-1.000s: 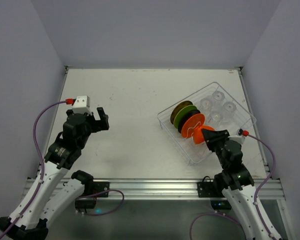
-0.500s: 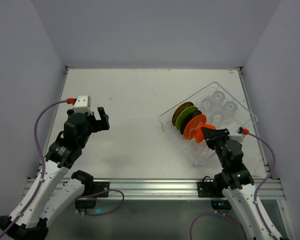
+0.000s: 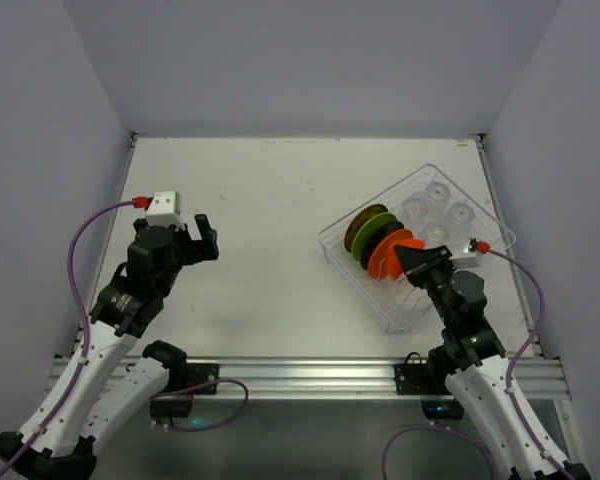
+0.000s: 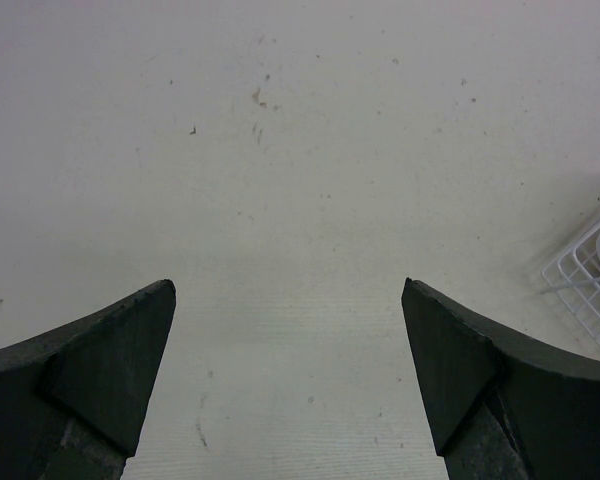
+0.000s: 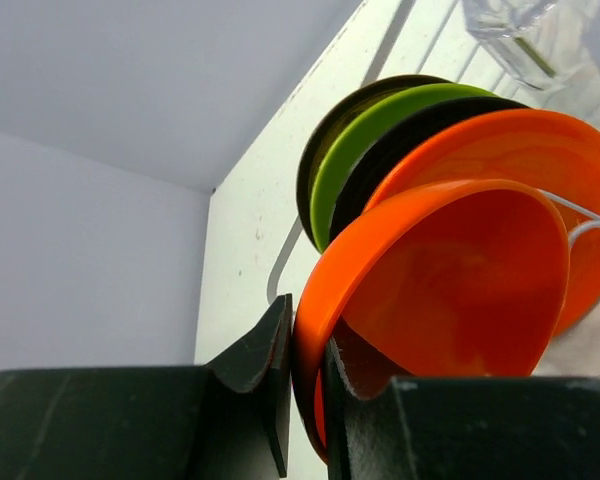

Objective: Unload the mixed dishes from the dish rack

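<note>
The dish rack (image 3: 495, 222) lies at the right of the table. In it stand a brown-yellow plate (image 3: 357, 224), a lime green plate (image 3: 369, 233), a dark plate (image 5: 398, 152) and an orange plate (image 5: 540, 150), all on edge. Beside them are several clear cups (image 3: 437, 208). The small orange-red bowl (image 5: 450, 280) leans against the orange plate at the near end of the row. My right gripper (image 5: 310, 330) is shut on the bowl's rim, one finger inside and one outside. My left gripper (image 4: 288, 300) hangs open over bare table at the left, holding nothing.
A corner of the rack (image 4: 585, 280) shows at the right edge of the left wrist view. Grey walls close in the table on three sides. The rack sits near the table's right edge (image 3: 510, 260).
My right gripper's fingers have closed onto the bowl's rim, and the wrist has shifted slightly up and left with it. The left arm has not moved.
</note>
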Motion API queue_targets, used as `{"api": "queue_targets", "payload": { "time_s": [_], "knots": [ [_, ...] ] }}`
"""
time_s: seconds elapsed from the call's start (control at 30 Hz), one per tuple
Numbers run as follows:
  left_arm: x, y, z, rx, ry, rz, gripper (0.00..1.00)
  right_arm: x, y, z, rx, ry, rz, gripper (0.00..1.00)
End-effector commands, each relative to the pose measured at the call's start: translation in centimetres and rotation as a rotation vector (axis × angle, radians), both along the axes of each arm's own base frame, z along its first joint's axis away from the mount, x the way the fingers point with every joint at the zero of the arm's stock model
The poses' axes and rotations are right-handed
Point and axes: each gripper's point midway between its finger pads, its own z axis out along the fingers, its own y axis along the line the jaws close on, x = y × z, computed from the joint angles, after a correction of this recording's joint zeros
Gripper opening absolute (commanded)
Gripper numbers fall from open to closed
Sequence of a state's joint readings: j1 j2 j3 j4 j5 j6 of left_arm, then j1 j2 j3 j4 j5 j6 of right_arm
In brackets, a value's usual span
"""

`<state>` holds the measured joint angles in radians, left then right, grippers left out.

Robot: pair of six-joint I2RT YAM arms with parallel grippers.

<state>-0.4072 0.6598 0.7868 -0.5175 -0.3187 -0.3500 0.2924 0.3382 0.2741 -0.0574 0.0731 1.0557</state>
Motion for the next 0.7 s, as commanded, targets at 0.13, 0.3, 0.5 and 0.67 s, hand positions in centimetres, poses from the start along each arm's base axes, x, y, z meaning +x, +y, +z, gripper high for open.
{"api": "queue_targets", "payload": {
  "time_s": [0.13,0.3,0.5,0.67],
  "knots": [
    [0.3,0.2,0.8,-0.009,-0.014,0.026,1.00,-0.2,2.4,9.4,-0.157,-0.293,0.172,0.00],
    [0.8,-0.8,2.7,-0.053,-0.030,-0.004,1.00,-0.8,4.1,11.0,-0.227,-0.378,0.288,0.00],
    [1.2,-7.3,10.4,-0.276,-0.092,-0.273,1.00,-4.6,10.5,12.9,-0.350,-0.533,0.778,0.00],
    [1.7,-12.1,12.5,-0.368,0.005,-0.478,1.00,-8.6,15.0,13.4,-0.558,-0.682,1.029,0.00]
  ]
}}
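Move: Already pinching the orange bowl by its rim, just lifted in the rack, the right hand has the open left gripper about 41 cm to its left, level ahead and some 4 cm higher. The orange plate sits about 4 cm ahead, 3 cm left and 8 cm below; the green plate about 10 cm ahead, 6 cm left and 9 cm down. For the empty left hand, the bowl is about 41 cm to the right, 2 cm ahead and 4 cm lower. Keeping its pinch on the bowl's rim, the right hand lifts it clear of the rack, then swings it left past the plates and slightly back towards the left hand, about 13 cm left and 10 cm up in all, turning nearly 50 degrees counter-clockwise with the fingers tipping up. Late on, the open left hand rises some 11 cm and goes right towards the bowl, turning clockwise. ##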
